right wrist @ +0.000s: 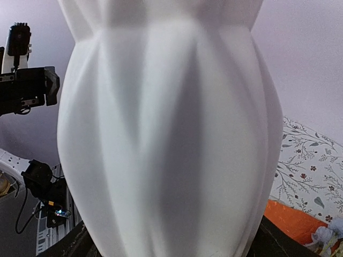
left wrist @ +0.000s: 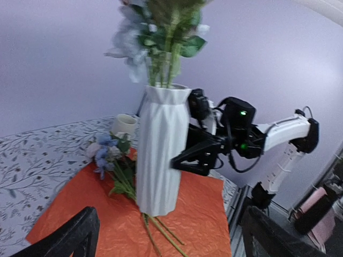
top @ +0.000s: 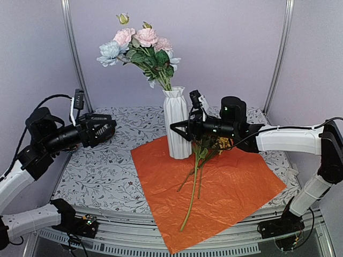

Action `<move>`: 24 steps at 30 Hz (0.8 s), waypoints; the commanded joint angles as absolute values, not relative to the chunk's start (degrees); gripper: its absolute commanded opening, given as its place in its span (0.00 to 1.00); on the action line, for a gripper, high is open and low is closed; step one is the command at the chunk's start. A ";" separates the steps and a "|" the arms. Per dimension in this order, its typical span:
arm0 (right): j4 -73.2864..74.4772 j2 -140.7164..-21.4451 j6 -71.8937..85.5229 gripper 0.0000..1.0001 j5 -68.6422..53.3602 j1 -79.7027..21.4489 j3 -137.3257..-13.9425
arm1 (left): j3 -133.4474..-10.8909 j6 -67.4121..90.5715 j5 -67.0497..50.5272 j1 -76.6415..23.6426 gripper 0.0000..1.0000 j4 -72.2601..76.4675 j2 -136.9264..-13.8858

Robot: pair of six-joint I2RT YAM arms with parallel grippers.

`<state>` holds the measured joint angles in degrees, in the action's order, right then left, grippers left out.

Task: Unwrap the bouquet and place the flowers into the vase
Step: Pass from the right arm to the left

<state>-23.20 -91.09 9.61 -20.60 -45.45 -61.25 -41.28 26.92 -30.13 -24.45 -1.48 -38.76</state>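
Observation:
The white ribbed vase (top: pixel 177 126) is held upright above the spread-out orange paper (top: pixel 230 182) of the unwrapped bouquet. Pink and pale blue flowers (top: pixel 140 45) with green leaves stand in its neck. More flowers (top: pixel 197 166) lie on the paper right of the vase, their long stems toward the front; the left wrist view shows their blue blooms (left wrist: pixel 104 155). My right gripper (top: pixel 181 128) reaches in from the right, jaws wide and shut on the vase body (right wrist: pixel 171 134). My left gripper (top: pixel 111 128) hangs open left of the vase, empty, its fingers (left wrist: pixel 75 235) well apart.
A cream mug (left wrist: pixel 124 126) stands behind the vase. The floral tablecloth (top: pixel 102 171) shows left of the paper, and the paper's front corner hangs over the table's near edge (top: pixel 177 243). Grey walls and poles close off the back.

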 commanded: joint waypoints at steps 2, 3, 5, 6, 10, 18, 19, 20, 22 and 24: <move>-34.04 -91.54 12.48 0.54 -26.36 -45.86 -65.13 | -42.66 22.91 -22.15 -37.82 0.96 9.28 -45.43; -34.92 -91.75 12.57 0.53 -27.31 -46.04 -65.01 | -42.78 22.38 -21.37 -39.83 0.97 10.51 -46.84; -36.56 -91.94 12.70 0.54 -28.93 -46.53 -64.36 | -42.83 22.08 -20.71 -41.86 0.98 13.43 -49.57; -37.56 -91.96 12.73 0.54 -29.56 -46.97 -64.03 | -42.88 22.02 -20.61 -42.73 0.98 14.99 -51.02; -41.90 -91.72 12.58 0.53 -32.10 -48.18 -62.59 | -44.34 21.85 -20.12 -44.98 0.98 18.31 -56.35; -45.98 -91.06 11.92 0.53 -36.52 -50.44 -61.52 | -45.62 22.48 -20.85 -45.33 0.98 22.51 -61.14; -46.11 -91.06 11.63 0.53 -36.74 -50.66 -61.49 | -45.93 22.50 -21.44 -45.30 0.98 23.00 -61.43; -46.11 -91.18 11.54 0.53 -37.07 -50.85 -61.51 | -46.27 22.62 -21.98 -45.31 0.98 23.35 -61.92; -46.14 -91.31 11.53 0.53 -37.57 -51.06 -61.52 | -47.16 22.76 -24.06 -45.40 0.98 23.79 -63.28; -46.21 -91.41 11.83 0.53 -38.35 -51.24 -61.59 | -47.76 22.65 -25.12 -45.71 0.98 24.42 -64.18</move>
<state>-36.36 -93.58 11.92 -35.88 -50.76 -60.64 -45.28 23.14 -22.24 -44.56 20.71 -62.50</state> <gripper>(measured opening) 0.819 0.982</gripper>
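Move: The white vase is already in the right hand, its middle almost at that hand's point. The open left gripper it is being taken to is some 19 cm to the right hand's left, 10 cm back and 3 cm higher. From the left hand the vase stands about 11 cm ahead, 19 cm right and 4 cm below. The vase's blooms lean in 10 cm ahead, 10 right and 24 up; the loose flowers lie 14 ahead, 29 right and 33 below. The vase, still gripped by the right hand, is carried about 8 cm back and some 4 cm left towards the left gripper, dipping slightly before rising, while the right wrist turns roughly 20 degrees counter-clockwise. The wide-open left hand comes 12 cm right to meet it, fast and then easing, turning some 10 degrees clockwise so its fingers come up to the vase's side; it doesn't close. ##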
